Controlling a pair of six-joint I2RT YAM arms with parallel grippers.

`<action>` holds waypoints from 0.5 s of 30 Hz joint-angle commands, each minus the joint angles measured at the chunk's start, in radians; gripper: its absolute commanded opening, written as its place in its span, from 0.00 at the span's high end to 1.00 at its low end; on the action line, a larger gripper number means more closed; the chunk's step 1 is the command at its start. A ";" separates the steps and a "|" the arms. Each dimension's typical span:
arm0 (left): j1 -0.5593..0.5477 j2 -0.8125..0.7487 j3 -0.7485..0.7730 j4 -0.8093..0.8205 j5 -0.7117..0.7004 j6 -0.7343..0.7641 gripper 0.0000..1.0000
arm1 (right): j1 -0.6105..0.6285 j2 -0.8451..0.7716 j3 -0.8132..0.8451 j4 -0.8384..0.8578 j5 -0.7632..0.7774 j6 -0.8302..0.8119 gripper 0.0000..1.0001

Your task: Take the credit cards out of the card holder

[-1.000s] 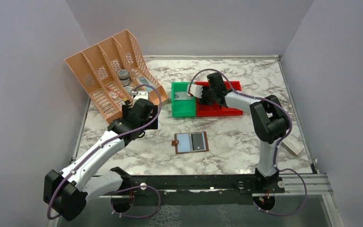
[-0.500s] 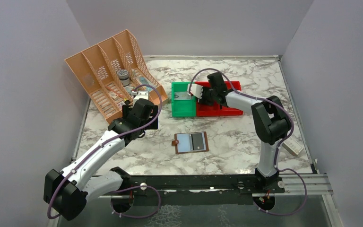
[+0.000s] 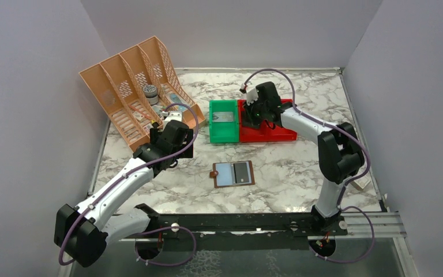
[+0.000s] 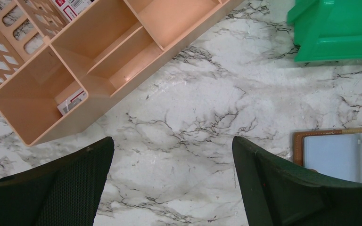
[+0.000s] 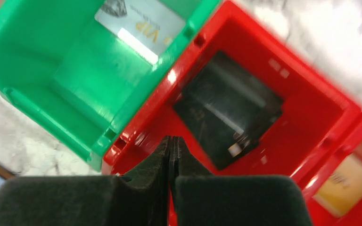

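Note:
The brown card holder (image 3: 233, 173) lies open on the marble, an empty pale sleeve in its left half and a dark credit card in its right. Its left edge (image 4: 298, 142) shows in the left wrist view. My left gripper (image 3: 176, 149) (image 4: 172, 146) hovers open over bare table just left of the holder. My right gripper (image 3: 256, 115) (image 5: 170, 141) is shut on nothing above the red bin (image 5: 311, 89). A pale card (image 5: 139, 26) lies in the green bin (image 5: 75, 70), and a black card (image 5: 226, 108) lies in the red bin.
An orange slotted desk organiser (image 3: 132, 86) (image 4: 99, 61) with small items stands at the back left. The green bin (image 3: 224, 130) and red bin (image 3: 271, 134) sit side by side at the back centre. A small white box (image 3: 359, 180) lies at the right edge behind my right arm.
My right gripper swung from the green bin's right edge to above the red bin and lifted a little. The left arm and the card holder have not moved.

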 commanded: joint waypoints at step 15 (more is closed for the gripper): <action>0.008 0.017 -0.005 -0.004 -0.006 0.013 0.01 | 0.046 0.114 0.040 -0.165 0.135 0.309 0.99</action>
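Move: The black cards lie on the floor of the left red bin, about 4 cm ahead of my shut right fingers, 2 cm to their right and 8 cm below. The green bin's middle is some 8 cm to the left and 2 cm ahead; the open card holder sits about 20 cm back and 4 cm left. From my left hand the black cards are roughly 19 cm ahead, 22 cm right and 13 cm lower. With its fingers kept shut and empty, my right hand sinks about 5.5 cm into the near part of the left red bin while drawing back some 4 cm, so it comes down short of the black cards. On the way I tip the fingers about 15 degrees steeper and swing the hand clockwise about as much. ##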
